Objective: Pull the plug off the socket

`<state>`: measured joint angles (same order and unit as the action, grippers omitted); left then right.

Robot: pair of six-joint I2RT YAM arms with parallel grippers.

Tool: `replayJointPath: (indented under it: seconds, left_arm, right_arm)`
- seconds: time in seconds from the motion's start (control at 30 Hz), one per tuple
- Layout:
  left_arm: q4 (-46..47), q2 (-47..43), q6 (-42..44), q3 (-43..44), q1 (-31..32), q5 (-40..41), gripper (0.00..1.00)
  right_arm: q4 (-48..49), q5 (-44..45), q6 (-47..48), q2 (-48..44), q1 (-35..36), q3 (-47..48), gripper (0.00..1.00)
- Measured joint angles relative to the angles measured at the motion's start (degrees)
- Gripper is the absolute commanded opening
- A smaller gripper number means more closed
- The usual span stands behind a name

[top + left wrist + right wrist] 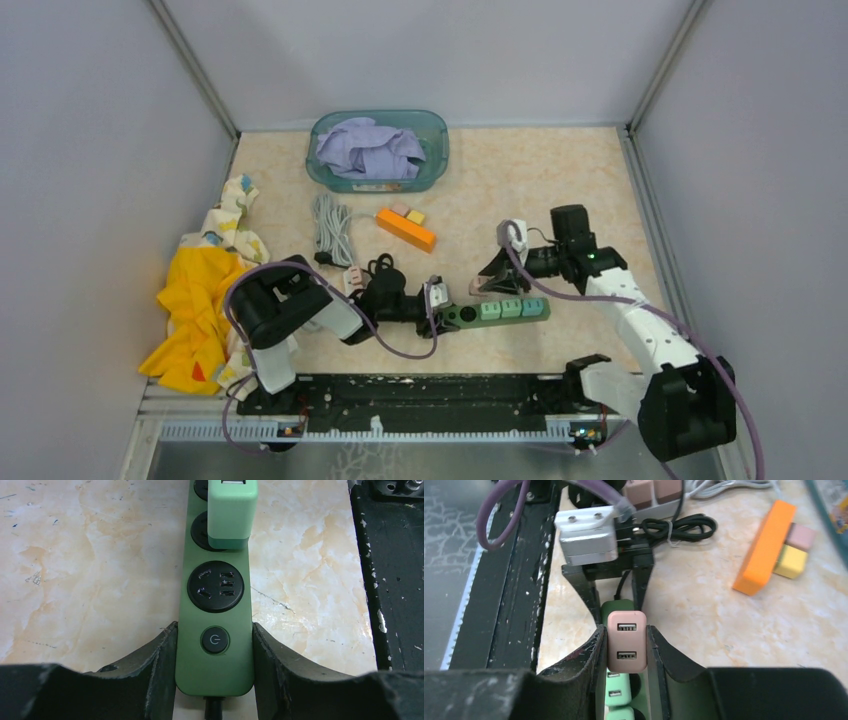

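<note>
A dark green socket strip (495, 310) lies on the marble table. My left gripper (215, 647) is shut on its switch end, one finger on each side by the power button. The socket (215, 586) nearest the button is empty. Mint plugs (231, 512) sit in the sockets further along. My right gripper (626, 650) is shut on a pink two-port plug (626, 642) and holds it lifted above the strip (616, 607), apart from the sockets. In the top view the right gripper (490, 283) hovers just behind the strip.
An orange strip with pink and yellow plugs (405, 228) lies behind, beside a coiled grey cable (330, 228). A teal basin holding purple cloth (378, 150) stands at the back. Yellow cloth (200, 310) lies left. A black rail (420, 395) runs along the front edge.
</note>
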<state>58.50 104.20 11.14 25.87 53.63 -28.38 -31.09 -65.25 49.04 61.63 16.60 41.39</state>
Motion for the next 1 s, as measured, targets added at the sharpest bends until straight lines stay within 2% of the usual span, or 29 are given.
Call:
replayJointPath:
  seconds: [0.13,0.17,0.4,0.57,0.9,1.0]
  left_arm:
    - [0.17,0.00,0.00,-0.09,0.00,0.09,0.06]
    - [0.17,0.00,-0.02,-0.09,0.00,0.11,0.10]
    - [0.98,-0.20,-0.02,-0.85,0.02,0.59,0.59]
    - [2.08,-1.42,-0.37,-3.50,-0.07,2.25,0.84]
    - [-5.38,-11.17,-1.31,-5.31,-0.15,5.99,0.96]
    - [-8.24,-16.61,-2.60,-5.33,-0.15,6.25,0.98]
  right_arm:
    - [7.10,-3.43,-10.40,-2.27,-6.56,-0.04,0.00]
    - [9.14,-3.56,-13.05,-2.67,-7.69,-0.04,0.00]
    - [21.97,-0.09,-29.57,-2.84,-13.42,-0.94,0.00]
    - [25.88,3.32,-34.47,-1.51,-15.04,-1.01,0.00]
    - [28.87,10.82,-39.43,5.53,-15.65,1.99,0.00]
    - [32.06,13.84,-43.04,8.11,-15.65,2.25,0.04]
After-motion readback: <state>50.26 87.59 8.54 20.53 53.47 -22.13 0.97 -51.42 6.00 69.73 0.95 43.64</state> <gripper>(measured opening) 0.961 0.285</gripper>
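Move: I already hold the pink plug clear in my right hand. Its empty hole lies about 2 cm back, 2 cm left and 11 cm below; the nearest green plug is 2 cm back, 3 cm right, 10 cm below. I head for bare table some 18 cm ahead, 8 cm right and 16 cm down; the orange strip is about 22 cm ahead, 19 cm left. My left fingers grip the green socket's cord end, its middle 12 cm right and level. I carry the pink plug away from the green socket, forward about 14 cm and 7 cm to the right, rising 5 cm early and then sinking a little, my right hand swinging some 40 degrees clockwise with its grip kept. Halfway through, my left fingers open wide and let go of the socket's end; that hand backs off 3 cm left, then lifts 4 cm. ##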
